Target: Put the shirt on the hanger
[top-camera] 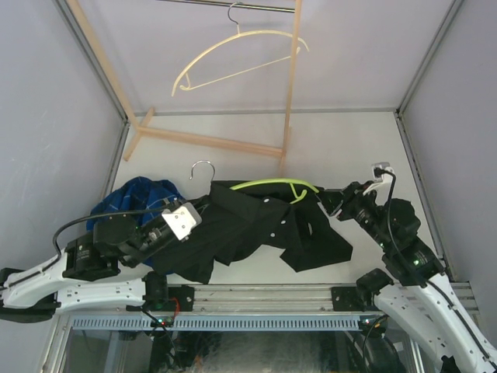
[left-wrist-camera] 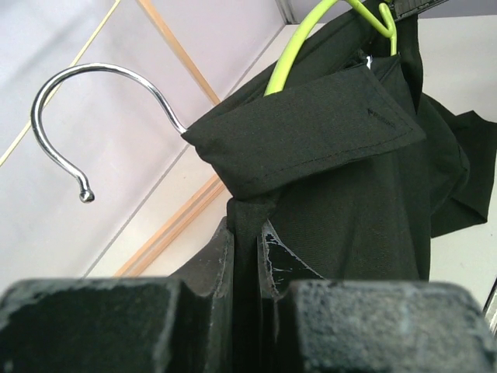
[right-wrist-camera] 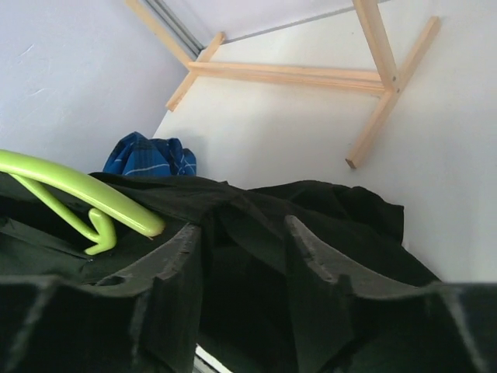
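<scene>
The black shirt point(top-camera: 264, 229) lies bunched across the table's front middle. The lime-green hanger point(top-camera: 273, 184) runs along its top edge, and the metal hook point(top-camera: 203, 166) sticks out to the left. My left gripper point(top-camera: 199, 208) is shut on a fold of the shirt point(left-wrist-camera: 342, 202) just below the collar point(left-wrist-camera: 311, 132). The hook point(left-wrist-camera: 66, 93) and the green arm point(left-wrist-camera: 291, 54) are raised ahead of it. My right gripper point(top-camera: 328, 200) is opening, its fingers just over a thick fold of the shirt point(right-wrist-camera: 248, 225). The hanger's end point(right-wrist-camera: 116, 206) lies just left of the left finger point(right-wrist-camera: 175, 249).
A blue plaid shirt point(top-camera: 136, 198) is heaped at the left, behind my left arm; it also shows in the right wrist view point(right-wrist-camera: 151, 155). A wooden rack frame point(top-camera: 210, 141) stands at the back, and a cream hanger point(top-camera: 233, 54) hangs from its rail.
</scene>
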Robot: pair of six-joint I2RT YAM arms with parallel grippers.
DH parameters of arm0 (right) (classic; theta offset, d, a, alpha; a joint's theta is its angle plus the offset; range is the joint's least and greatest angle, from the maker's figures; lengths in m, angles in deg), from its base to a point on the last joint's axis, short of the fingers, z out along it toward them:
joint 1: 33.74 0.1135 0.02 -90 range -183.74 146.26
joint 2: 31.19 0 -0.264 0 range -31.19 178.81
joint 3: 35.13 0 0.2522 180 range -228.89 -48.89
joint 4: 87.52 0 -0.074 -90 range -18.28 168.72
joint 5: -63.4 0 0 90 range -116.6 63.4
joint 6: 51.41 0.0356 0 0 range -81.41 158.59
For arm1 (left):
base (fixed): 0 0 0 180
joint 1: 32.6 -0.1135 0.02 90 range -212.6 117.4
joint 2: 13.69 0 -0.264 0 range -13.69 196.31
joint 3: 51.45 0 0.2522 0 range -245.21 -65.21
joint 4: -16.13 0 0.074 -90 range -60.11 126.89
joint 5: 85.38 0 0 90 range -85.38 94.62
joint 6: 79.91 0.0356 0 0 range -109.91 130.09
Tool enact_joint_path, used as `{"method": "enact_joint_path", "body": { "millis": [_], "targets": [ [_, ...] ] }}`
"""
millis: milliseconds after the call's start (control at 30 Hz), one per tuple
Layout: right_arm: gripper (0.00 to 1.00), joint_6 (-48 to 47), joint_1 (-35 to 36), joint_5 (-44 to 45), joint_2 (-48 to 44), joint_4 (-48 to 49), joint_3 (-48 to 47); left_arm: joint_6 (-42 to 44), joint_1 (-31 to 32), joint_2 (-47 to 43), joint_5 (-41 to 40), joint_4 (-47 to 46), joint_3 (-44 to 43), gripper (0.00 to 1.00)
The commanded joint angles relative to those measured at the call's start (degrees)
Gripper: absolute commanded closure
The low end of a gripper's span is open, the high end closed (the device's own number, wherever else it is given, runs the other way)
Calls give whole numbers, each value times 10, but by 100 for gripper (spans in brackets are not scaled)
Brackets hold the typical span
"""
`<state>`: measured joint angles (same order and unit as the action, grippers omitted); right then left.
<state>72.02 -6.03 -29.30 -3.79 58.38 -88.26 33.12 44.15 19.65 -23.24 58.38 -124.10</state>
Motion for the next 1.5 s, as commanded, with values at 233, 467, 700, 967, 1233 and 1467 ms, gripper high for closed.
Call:
{"method": "enact_joint_path", "body": {
  "millis": [233, 467, 700, 967, 1233, 1467],
  "targets": [
    [44, -97, -40, 104, -138, -114, -35, 2, -5, -47, -92, -39, -10, 100],
    [42, -199, -39, -56, -166, -128, -69, -6, -5, -34, -98, -33, -13, 100],
    [41, -229, -39, -191, -138, -69, -80, -7, -5, -29, -58, -40, -9, 100],
    [43, -265, -39, -387, 22, -19, -210, 0, -5, 5, 23, -17, -21, 100],
    [44, -265, -20, -435, 143, -14, -268, 6, -5, 41, 58, -18, -22, 100],
    [44, -333, 61, -441, 237, -68, -302, 45, -5, 58, 135, 21, -45, 99]
  ]
}}
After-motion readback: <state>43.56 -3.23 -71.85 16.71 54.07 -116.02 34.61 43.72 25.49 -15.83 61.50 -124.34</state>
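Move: The green hanger's right end lies about 4 cm to the right hand's left, 3 cm ahead and slightly above. The shirt's middle is some 18 cm left of that hand, 5 cm back and 8 cm lower; the hanger's hook is about 34 cm left and 9 cm ahead. From the left hand, which already pinches the collar, the hanger's right end is roughly 29 cm right and 3 cm ahead. Right hand opens wider, rises 11 cm back off the shirt, swings left over the hanger; left sinks, still pinching. ##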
